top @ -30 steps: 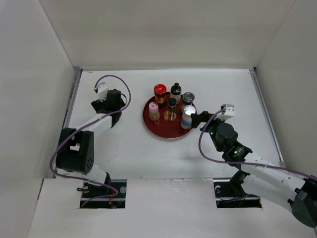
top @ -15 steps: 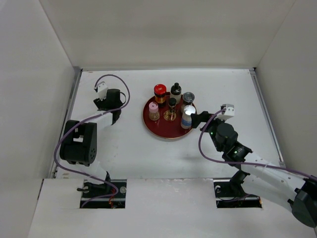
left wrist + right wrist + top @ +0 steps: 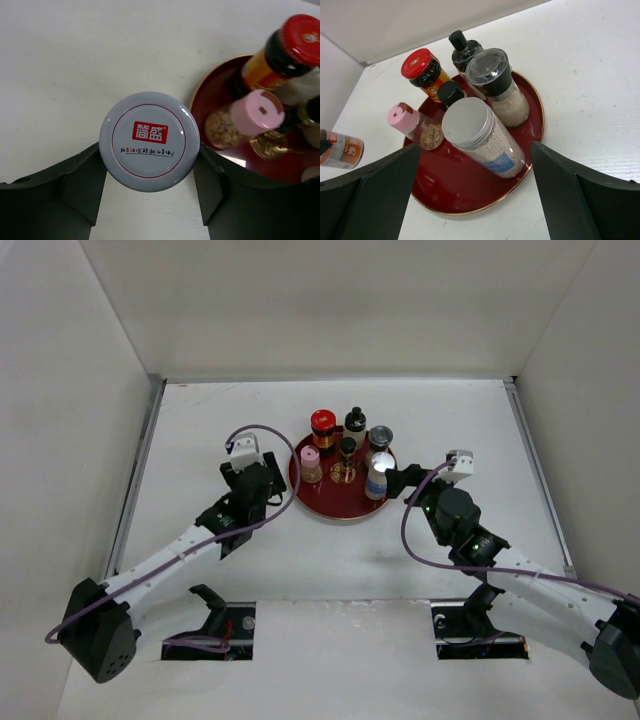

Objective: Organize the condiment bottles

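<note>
A white-lilac-capped jar point(image 3: 149, 141) with a red logo sits between my left gripper's point(image 3: 149, 150) fingers point(image 3: 80, 185), which press on both sides of its cap. This gripper point(image 3: 268, 483) hovers just left of the dark-red tray point(image 3: 330, 508); the jar also shows in the right wrist view point(image 3: 340, 149). On the tray stand the red-capped point(image 3: 322, 421), pink-capped point(image 3: 310, 456), black-capped point(image 3: 355, 418), grey-lidded point(image 3: 379, 437) and silver-capped point(image 3: 466, 122) bottles. My right gripper point(image 3: 397, 477) is open just right of the tray, its fingers point(image 3: 380, 195) apart from the bottles.
A second small black-capped bottle point(image 3: 347, 447) stands mid-tray. White walls close off the table at the back and both sides. The tray's near left part is bare red surface.
My left arm has swung from the table's far left over to the tray's left edge. The right arm and the bottles on the tray have not moved.
</note>
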### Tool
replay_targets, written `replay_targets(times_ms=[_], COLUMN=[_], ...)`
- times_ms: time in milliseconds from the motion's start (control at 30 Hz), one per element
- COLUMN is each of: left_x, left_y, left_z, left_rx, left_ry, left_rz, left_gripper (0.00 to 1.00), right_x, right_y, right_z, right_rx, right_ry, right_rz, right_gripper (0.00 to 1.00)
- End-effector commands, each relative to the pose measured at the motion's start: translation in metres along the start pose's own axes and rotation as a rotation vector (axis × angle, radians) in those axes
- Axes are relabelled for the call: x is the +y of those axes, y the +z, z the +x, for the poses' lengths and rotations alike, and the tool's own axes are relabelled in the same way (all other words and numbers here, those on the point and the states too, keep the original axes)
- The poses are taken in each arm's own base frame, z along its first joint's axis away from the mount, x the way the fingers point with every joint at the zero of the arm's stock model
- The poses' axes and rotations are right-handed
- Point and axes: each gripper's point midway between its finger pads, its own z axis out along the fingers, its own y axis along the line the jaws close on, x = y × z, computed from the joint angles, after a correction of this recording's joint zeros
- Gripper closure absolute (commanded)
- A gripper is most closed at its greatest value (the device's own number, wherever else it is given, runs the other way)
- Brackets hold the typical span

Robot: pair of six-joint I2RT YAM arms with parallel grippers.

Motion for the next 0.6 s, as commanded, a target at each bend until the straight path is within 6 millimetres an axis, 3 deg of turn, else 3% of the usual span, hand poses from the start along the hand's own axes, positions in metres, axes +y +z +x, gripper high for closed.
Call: replay_targets(times_ms=[0, 167, 333, 567], left_x=[-0.020, -0.099, -0.166, -0.211], left_y=[-0.025, -0.052, -0.050, -0.017], left_z=[-0.019, -0.019, -0.011, 0.030], left_rx=[-0.069, -0.053, -0.037, 0.003], left_ry=[-0.030, 0.009, -0.006, 0.024], left_rz=[0.062, 0.247, 0.388, 0.422], left_gripper=[0.67, 0.67, 0.66, 0.66], right_x=[0.016, 0.016, 0.010, -0.001], right_y=[-0.001, -0.001, -0.004, -0.007], right_z=[-0.020, -0.020, -0.026, -0.033], right_rx=[-0.056, -0.055, -0.080, -0.104], right_ry=[0.037, 0.040, 0.056, 0.084], right_rz=[-0.049, -0.050, -0.040, -0.017], right_gripper=[0.02, 0.06, 0.06, 0.05])
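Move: The red tray's middle lies about 21 cm right of the left hand, 3 cm ahead and 13 cm below. From that hand, the pink-capped bottle stands some 12 cm right and 4 cm ahead, the small black-capped bottle about 21 cm right and 4 cm ahead, and the jar of white grains roughly 30 cm right and level with it. From the right hand the tray's middle is about 16 cm left and 5 cm ahead. Still gripping the white-lidded jar, the left hand sweeps about 18 cm right over the tray, turning clockwise. ##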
